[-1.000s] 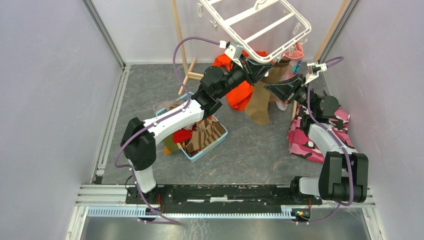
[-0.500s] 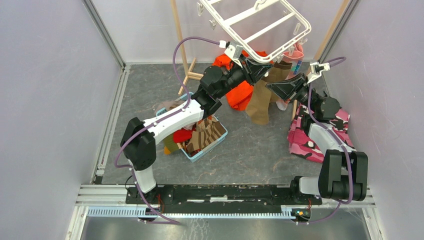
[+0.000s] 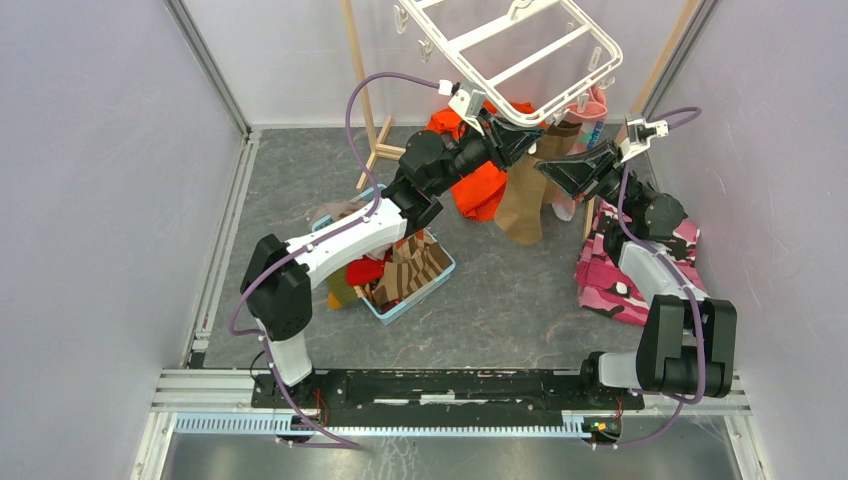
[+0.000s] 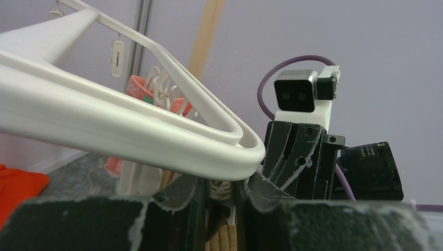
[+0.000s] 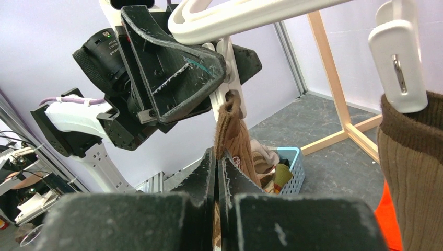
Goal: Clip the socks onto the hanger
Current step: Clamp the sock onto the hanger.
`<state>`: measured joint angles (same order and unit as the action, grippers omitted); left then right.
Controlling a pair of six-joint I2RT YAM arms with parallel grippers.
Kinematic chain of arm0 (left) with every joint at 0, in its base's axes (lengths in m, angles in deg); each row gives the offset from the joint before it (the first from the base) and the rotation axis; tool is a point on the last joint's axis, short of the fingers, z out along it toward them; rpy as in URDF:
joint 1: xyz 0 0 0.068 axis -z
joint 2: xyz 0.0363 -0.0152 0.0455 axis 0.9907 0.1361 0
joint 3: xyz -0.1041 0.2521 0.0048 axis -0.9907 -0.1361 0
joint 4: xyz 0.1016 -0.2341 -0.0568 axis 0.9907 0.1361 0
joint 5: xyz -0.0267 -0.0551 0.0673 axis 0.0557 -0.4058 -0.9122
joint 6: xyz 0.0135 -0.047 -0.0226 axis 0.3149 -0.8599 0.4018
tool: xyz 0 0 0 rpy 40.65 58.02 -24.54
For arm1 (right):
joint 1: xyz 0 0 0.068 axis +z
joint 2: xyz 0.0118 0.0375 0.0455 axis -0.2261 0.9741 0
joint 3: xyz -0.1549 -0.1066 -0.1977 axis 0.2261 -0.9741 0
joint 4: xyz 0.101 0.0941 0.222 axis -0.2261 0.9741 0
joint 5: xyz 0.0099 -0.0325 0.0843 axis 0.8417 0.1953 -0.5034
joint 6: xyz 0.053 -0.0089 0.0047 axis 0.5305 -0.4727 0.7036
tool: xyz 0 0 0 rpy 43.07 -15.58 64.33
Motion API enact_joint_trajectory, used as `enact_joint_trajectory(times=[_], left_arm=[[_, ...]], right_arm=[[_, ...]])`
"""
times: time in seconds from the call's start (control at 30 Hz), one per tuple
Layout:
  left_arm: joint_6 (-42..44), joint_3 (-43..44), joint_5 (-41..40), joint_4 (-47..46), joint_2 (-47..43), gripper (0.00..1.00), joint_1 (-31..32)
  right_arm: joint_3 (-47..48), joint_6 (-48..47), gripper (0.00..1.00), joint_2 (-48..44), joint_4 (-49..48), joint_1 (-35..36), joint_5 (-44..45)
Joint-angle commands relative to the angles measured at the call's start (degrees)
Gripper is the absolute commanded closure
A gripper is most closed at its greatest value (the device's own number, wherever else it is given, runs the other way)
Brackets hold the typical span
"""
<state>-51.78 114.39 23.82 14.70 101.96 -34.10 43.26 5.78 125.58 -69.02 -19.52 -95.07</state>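
The white hanger hangs at the back, tilted. My left gripper is shut on a small white clip under the hanger's near corner. My right gripper is shut on the cuff of a plain brown sock, whose top edge sits at that clip; the sock hangs down below. A second brown sock hangs from another clip. A pink sock hangs at the hanger's right edge.
A blue basket with several socks sits under the left arm. An orange garment lies behind the hanging sock. Pink camouflage cloth lies at the right. A wooden stand holds the hanger.
My right gripper has shifted slightly up and to the right, lifting the brown sock's cuff toward the clip. The left gripper has stayed on the clip.
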Motion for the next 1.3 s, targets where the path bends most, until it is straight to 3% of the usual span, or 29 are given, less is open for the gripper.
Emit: enact_joint_trajectory(times=[0.0,0.2,0.4,0.73,0.83,0.97,1.13,1.27], left_arm=[[-0.9,0.9,2.1,-2.7,-1.3,0.97,-0.3],[-1.5,1.4,2.5,-2.7,-1.0,0.93,-0.3],[-2.3,1.6,2.2,-2.3,-1.1,0.62,-0.3],[-2.4,0.5,1.4,-1.6,-2.2,0.28,-0.3],[-2.7,-0.9,0.9,-1.6,-3.2,0.18,-0.3],[-3.0,-3.8,-0.6,-0.8,-5.4,0.09,-0.3],[-1.6,-7.9,-3.6,1.6,-8.4,0.02,-0.3],[-0.1,-11.0,-5.4,4.1,-10.8,0.00,-0.3]], right_arm=[[2.9,1.8,1.00,0.5,-6.2,-0.3,-1.1],[2.9,0.4,1.00,0.9,-4.3,-0.3,-1.6],[2.7,-0.6,1.00,0.8,-3.3,-0.3,-1.8],[2.5,-1.7,0.98,0.5,-2.5,-0.3,-1.9],[2.3,-4.3,0.86,-0.1,0.8,-0.5,-2.2],[1.6,-13.0,0.62,-2.7,9.9,-0.7,-2.6],[3.0,-37.3,0.40,-9.0,38.4,-0.7,-0.8],[4.1,-52.4,0.34,-13.3,55.3,-1.0,0.9]])
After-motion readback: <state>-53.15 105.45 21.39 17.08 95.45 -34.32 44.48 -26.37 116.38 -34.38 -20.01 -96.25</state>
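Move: The left fingers already squeeze the clip under the hanger's near corner, its middle about 2 cm below their hand point; the hanger corner is some 4 cm above and 2 cm ahead. The right fingers pinch the brown sock by its cuff. From the right hand the clip lies about 4 cm up, 2 cm ahead and 2 cm left, and the clip with the other brown sock some 6 cm ahead, 4 cm right and 4 cm up. Hold both grippers nearly still with the cuff up in the clip's jaws, then open the left fingers wide so the clip shuts on it, and draw them off about 3 cm, down and to the left. As the left nears full opening, open the right fingers past halfway, let go of the sock and sink some 3 cm, easing slightly forward and tipping the fingertips down about 15 degrees. ##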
